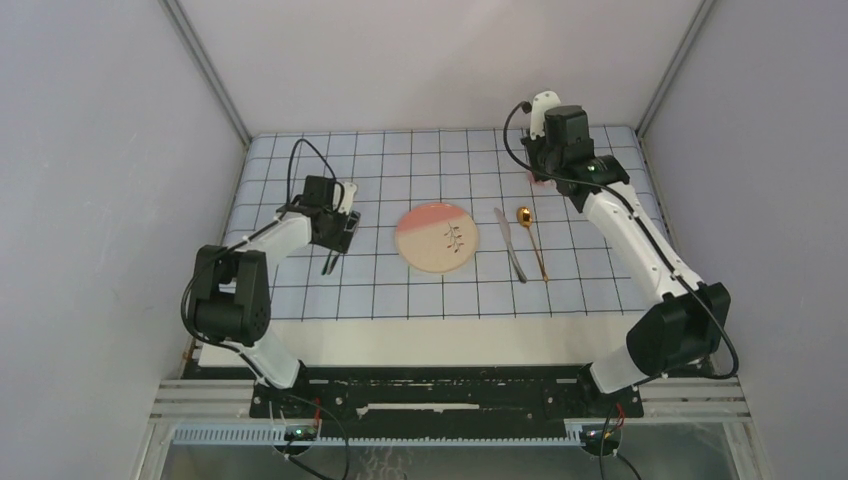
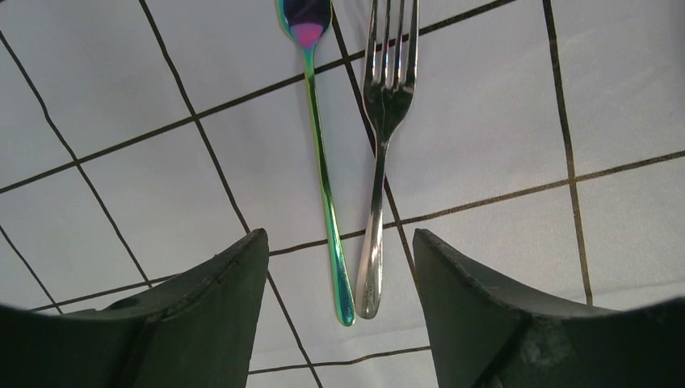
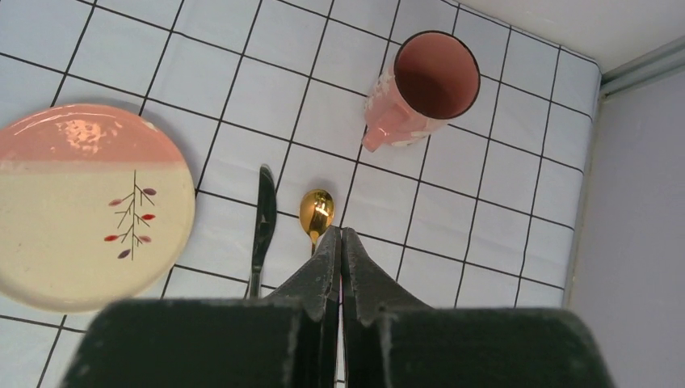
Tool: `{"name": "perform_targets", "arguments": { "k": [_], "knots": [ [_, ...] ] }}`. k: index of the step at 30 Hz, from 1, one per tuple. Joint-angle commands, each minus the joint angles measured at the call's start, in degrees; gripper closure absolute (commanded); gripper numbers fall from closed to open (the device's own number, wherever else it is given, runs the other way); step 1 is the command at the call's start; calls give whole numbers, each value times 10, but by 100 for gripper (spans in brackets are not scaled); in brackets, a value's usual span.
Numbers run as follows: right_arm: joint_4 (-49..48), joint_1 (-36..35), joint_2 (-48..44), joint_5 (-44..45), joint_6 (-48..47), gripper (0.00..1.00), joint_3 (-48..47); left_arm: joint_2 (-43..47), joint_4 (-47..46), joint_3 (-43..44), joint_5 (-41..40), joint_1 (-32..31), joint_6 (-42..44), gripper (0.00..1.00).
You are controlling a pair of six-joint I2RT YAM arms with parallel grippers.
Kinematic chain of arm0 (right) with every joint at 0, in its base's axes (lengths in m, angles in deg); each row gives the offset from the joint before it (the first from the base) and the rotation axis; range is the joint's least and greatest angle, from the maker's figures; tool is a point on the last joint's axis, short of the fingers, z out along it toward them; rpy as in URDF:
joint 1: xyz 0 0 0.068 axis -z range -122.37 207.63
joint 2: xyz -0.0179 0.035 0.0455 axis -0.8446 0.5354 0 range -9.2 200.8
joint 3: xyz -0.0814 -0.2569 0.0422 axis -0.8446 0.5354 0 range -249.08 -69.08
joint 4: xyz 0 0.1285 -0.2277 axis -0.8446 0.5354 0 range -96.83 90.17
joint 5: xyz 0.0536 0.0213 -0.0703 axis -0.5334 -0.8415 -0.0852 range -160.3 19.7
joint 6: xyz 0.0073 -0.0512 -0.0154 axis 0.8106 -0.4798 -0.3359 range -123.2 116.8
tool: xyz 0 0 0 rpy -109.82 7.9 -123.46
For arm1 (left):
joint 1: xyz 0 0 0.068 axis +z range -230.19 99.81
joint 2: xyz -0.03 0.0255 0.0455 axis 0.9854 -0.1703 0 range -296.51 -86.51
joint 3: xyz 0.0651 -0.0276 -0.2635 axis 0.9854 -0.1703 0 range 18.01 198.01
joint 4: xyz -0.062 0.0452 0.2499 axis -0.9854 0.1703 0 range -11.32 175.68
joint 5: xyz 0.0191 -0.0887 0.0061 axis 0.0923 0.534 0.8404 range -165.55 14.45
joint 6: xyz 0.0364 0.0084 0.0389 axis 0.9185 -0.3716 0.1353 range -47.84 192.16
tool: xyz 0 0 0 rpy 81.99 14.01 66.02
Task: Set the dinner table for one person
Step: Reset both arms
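Note:
On the dinner table (image 1: 420,340) lies a pale-blue gridded cloth (image 1: 400,160). A pink-and-cream plate (image 1: 437,237) (image 3: 89,206) sits at its middle. To the plate's right lie a silver knife (image 1: 510,243) (image 3: 262,218) and a gold spoon (image 1: 530,240) (image 3: 317,212). A pink mug (image 3: 420,89) stands upright beyond them. My right gripper (image 3: 339,232) (image 1: 548,160) hangs shut and empty high above the mug. An iridescent green spoon (image 2: 323,178) and a silver fork (image 2: 380,162) lie side by side left of the plate. My left gripper (image 2: 339,234) (image 1: 338,238) is open over their handle ends.
Grey walls enclose the table on three sides. In the top view the right arm covers most of the mug. The cloth's near edge runs just in front of the plate, with a bare strip of tabletop before the arm bases.

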Motion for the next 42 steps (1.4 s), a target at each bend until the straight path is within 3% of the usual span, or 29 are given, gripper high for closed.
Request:
{"name": "perform_targets", "arguments": {
  "k": [1,11,17,21,29,31,34,35,42],
  "knots": [
    [-40,3,-49,14,-13,100,25,-13,-18,54,-14,-15,9,29],
    [-38,7,-64,21,-18,100,30,-20,-2,41,14,-42,-9,30],
    [-45,7,-75,18,-17,100,38,-50,9,65,-30,-49,7,36],
    [-43,8,-81,23,-24,100,40,-52,49,89,-9,-49,-8,54],
    [-50,7,-91,27,-28,100,58,-12,39,66,-19,-50,-7,57],
    [-51,6,-92,31,-26,100,61,-8,37,65,-35,-49,-5,67],
    [-59,6,-97,32,-29,100,70,-5,33,64,-62,-47,0,96],
    [-59,6,-97,30,-29,100,70,-5,33,62,-63,-47,-1,99],
    [-57,6,-104,27,-27,100,72,-13,33,56,-75,-45,3,100]
  ]
}}
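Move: Just under the open left hand lie the two forks, some 4 cm below: the silver fork's middle about 3 cm ahead and 2 cm right, the rainbow fork's about 4 cm ahead and 1 cm left. The plate is 28 cm right, 11 cm ahead. From the shut right hand the silver fork is around 57 cm left, 15 cm ahead, 25 cm down; the mug is 17 cm ahead, 9 cm right, 21 cm down. Shifting about 3 cm to the right above the fork handles, the open left hand then dips some 2 cm and closes partway, rises again about 2.5 cm and shuts completely, empty. The right hand, already shut and high, eases about 3 cm back and to its right, rising slightly before sinking again. ##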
